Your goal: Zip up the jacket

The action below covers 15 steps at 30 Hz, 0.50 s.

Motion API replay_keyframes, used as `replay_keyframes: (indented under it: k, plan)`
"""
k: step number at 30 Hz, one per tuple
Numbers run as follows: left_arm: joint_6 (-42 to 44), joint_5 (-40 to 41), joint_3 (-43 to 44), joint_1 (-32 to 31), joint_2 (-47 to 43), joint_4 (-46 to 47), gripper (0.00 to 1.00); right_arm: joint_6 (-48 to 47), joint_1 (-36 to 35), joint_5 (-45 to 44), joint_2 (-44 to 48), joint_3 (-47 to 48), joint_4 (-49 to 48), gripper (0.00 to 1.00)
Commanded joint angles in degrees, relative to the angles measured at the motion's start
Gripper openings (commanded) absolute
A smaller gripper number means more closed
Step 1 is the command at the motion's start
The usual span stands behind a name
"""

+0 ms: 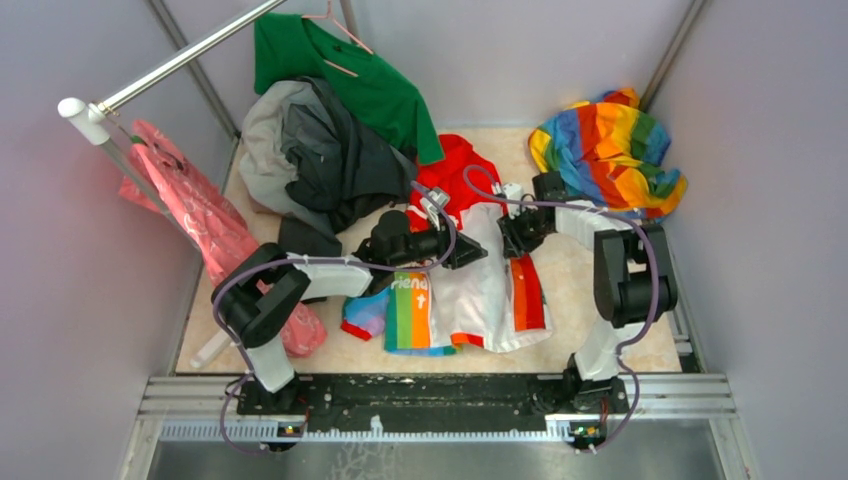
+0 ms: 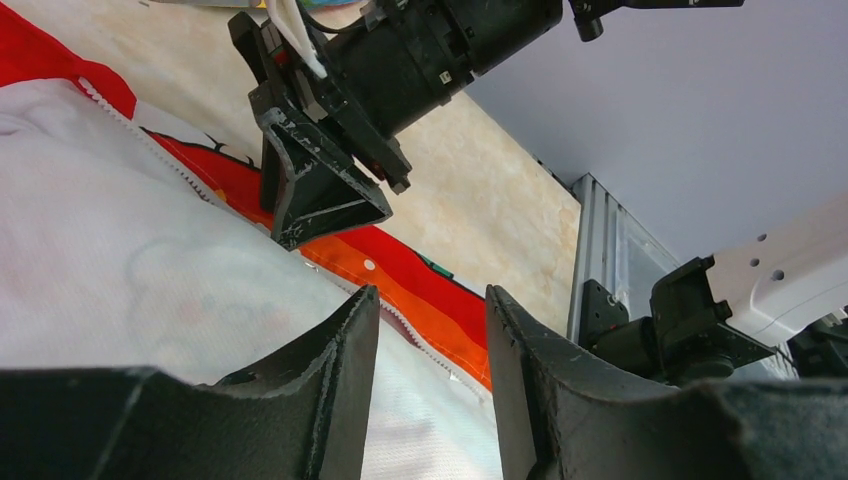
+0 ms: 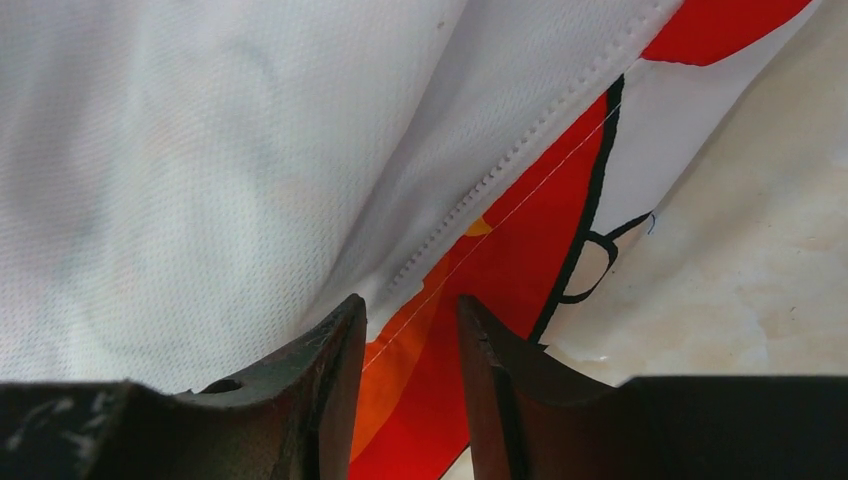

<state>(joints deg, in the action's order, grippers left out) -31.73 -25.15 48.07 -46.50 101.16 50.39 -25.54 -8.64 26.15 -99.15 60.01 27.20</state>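
Note:
The jacket (image 1: 478,290) lies open on the tabletop, white with rainbow panels and a red hood (image 1: 458,165) at the far end. Both grippers hover over its front opening. My left gripper (image 1: 474,252) is open; in its wrist view the fingers (image 2: 432,295) straddle the white zipper teeth (image 2: 165,155) and the orange-red strip (image 2: 420,290), with nothing clamped. My right gripper (image 1: 514,238) is open too, and its black fingers (image 2: 320,200) show in the left wrist view just above the strip. In the right wrist view it (image 3: 410,302) hangs over the orange-red cloth beside the teeth (image 3: 500,170).
A dark grey garment pile (image 1: 320,160) and a green shirt on a hanger (image 1: 350,70) lie at the back left. An all-rainbow cloth (image 1: 610,150) sits at the back right. A pink garment (image 1: 200,230) hangs from the metal rail (image 1: 180,60) at left. Grey walls enclose the table.

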Motion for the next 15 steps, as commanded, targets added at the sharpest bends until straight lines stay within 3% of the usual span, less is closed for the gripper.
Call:
replay_keyframes:
  k: [1, 3, 8, 15]
  plan:
    - [-0.9, -0.1, 0.2, 0.0, -0.2, 0.9, 0.49, 1.0, -1.7, -4.5, -1.2, 0.5, -2.3, 0.4]
    - [-1.8, -0.5, -0.9, -0.1, 0.5, 3.5, 0.49, 0.8, -2.2, -6.1, -2.2, 0.9, -1.9, 0.38]
    - [-4.9, -2.1, -2.7, -0.2, 1.8, 6.9, 0.48, 0.9, -2.3, -6.4, -2.5, 1.7, -0.9, 0.18]
    - [-7.5, -5.1, -0.7, -0.3, 4.2, 8.3, 0.49, 1.3, -0.6, -0.8, -0.4, 2.2, 0.1, 0.0]
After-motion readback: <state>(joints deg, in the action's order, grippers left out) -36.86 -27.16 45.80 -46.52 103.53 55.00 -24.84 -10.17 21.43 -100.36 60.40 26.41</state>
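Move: Right beneath the right hand, about 1 cm down and between its parted fingertips, lies the orange-and-red front edge of the jacket. The zip teeth run some 1 cm to the left of that edge. From the same hand, the red hood is about 18 cm ahead and 12 cm left, and the rainbow garment some 21 cm ahead and 20 cm right. The left hand has that front edge about 8 cm to its right, 4 cm ahead and 14 cm below. The right fingers shut on the jacket's front edge just beside the zip teeth, pinching the orange-red cloth: the hand first sinks about 1 cm onto it, then stays down and closes from under half open to nearly shut, with only a slight shift and tilt. The left hand, fingers held half open, sinks about 1.5 cm and eases 1 cm back above the white lining, tipping about 5 degrees. ##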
